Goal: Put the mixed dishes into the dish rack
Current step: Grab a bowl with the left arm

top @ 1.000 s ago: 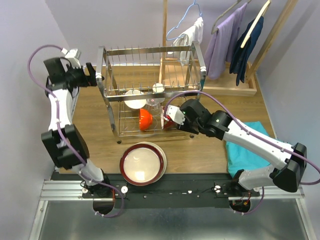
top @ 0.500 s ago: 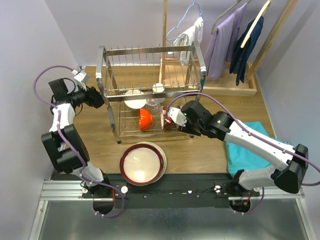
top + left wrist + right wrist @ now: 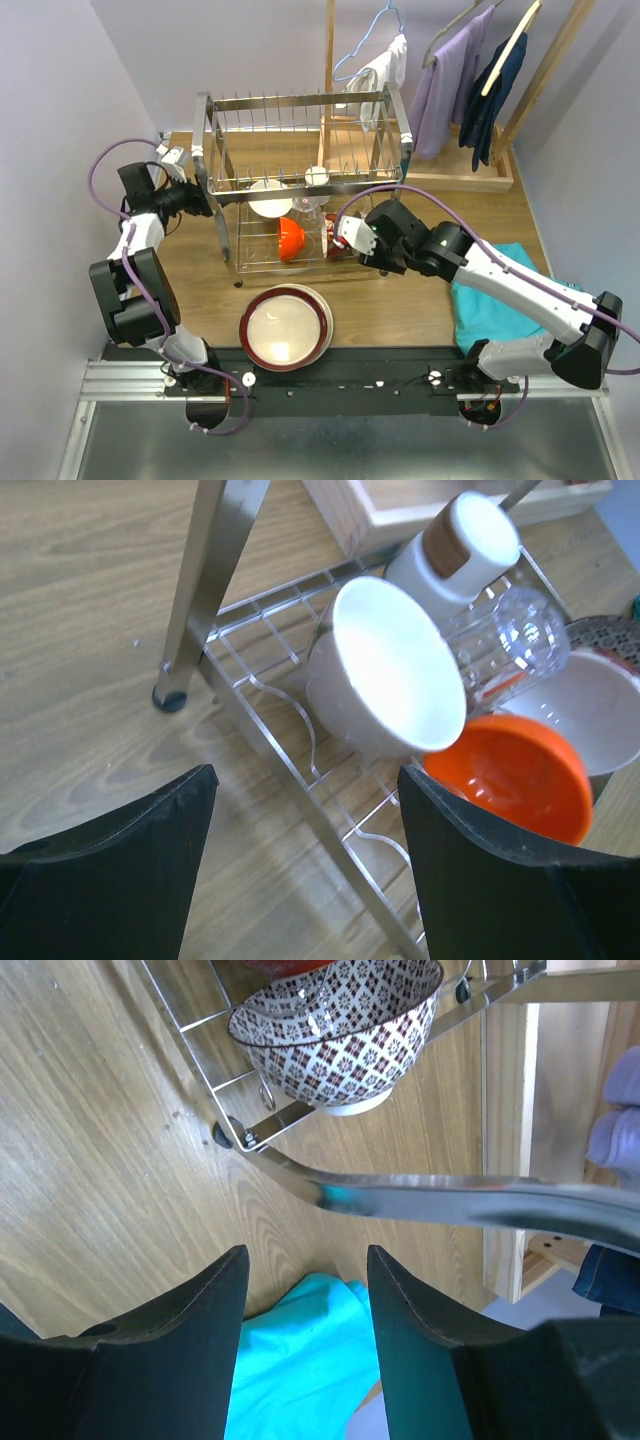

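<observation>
The chrome dish rack (image 3: 300, 102) stands mid-table. Its lower tier holds a cream bowl (image 3: 385, 670), an orange bowl (image 3: 510, 775), a clear glass (image 3: 500, 640), a beige cup (image 3: 455, 545) and a red-patterned bowl (image 3: 335, 1025). A stack of large plates, the top one dark-red-rimmed (image 3: 285, 327), lies on the table in front of the rack. My left gripper (image 3: 200, 200) hangs open and empty at the rack's left side, its fingers (image 3: 110, 870) pointing at the lower tier. At the rack's front right corner my right gripper (image 3: 345, 235) is open and empty, just short of the patterned bowl.
A wooden hanger stand (image 3: 470, 170) with clothes fills the back right. A teal cloth (image 3: 495, 290) lies on the table to the right, also under my right forearm. The rack's steel leg (image 3: 205, 575) rises close to my left gripper (image 3: 305, 880).
My left arm has swung nearer and rightward to the rack's left side, its jaws narrowing a little. The right arm has barely shifted.
</observation>
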You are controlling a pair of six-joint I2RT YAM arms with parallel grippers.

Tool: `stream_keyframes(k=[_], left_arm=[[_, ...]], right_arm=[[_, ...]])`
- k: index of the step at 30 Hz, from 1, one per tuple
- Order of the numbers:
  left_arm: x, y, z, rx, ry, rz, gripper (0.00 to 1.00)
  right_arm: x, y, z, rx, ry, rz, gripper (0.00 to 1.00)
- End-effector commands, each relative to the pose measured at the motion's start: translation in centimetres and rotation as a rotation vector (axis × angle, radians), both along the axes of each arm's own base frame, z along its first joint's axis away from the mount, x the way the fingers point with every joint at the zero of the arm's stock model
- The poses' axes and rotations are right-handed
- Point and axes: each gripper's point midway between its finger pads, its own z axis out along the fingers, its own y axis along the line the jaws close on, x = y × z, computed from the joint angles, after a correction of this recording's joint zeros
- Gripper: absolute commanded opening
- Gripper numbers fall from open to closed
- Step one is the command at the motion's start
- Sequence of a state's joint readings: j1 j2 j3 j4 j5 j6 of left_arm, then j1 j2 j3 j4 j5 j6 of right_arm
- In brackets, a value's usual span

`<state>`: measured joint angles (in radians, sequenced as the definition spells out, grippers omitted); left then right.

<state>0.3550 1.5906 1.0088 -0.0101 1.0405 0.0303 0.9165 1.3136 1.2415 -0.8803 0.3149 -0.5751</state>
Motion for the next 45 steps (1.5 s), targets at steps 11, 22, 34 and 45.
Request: stream_keyframes(k=[11, 22, 34, 45], left_arm=[[2.7, -4.5, 1.5, -0.097, 0.004, 0.036, 0.54], [3.2, -6.8, 0.1, -0.204, 0.072, -0.041, 0.18], [3.1, -8.2, -1.1, -0.202, 0.119, -0.045, 0.16], [2.4, -8.5, 2.9, -0.203, 0.027, -0.041, 0.00]], right_arm=[[0.5, -0.3, -0.1, -0.006, -0.045, -0.022, 0.58], [-0.1, -1.5, -0.9, -0.027, -0.047, -0.026, 0.58], [-0.4, -2.0, -1.2, -0.030, -0.054, -0.022, 0.58], [-0.6, -2.1, -1.6, -0.024, -0.056, -0.020, 0.58]])
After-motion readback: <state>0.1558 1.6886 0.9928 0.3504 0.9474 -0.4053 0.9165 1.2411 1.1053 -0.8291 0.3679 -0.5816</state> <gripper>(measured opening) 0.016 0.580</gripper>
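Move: The white bowl stands on its side in the rack's lower tier, about 12 cm to the right of my left hand, 3 cm farther out and 6 cm below. The orange bowl is some 16 cm right and 8 cm nearer my base. The glass lies 20 cm right, about level, and the white cup 22 cm right and 6 cm ahead. From my right hand the white bowl is roughly 22 cm left, 15 cm ahead and lower. I carry my empty left hand rightward into the rack towards the white bowl, about 7 cm across and 3 cm forward at nearly the same height. On the way I shut the wide-open fingers completely, with nothing between them, and roll the wrist some 10 degrees so its left side drops. The closed tips come up close to the bowl; contact can't be made out. My right hand eases 2 cm right and 2 cm down, gripping nothing. ##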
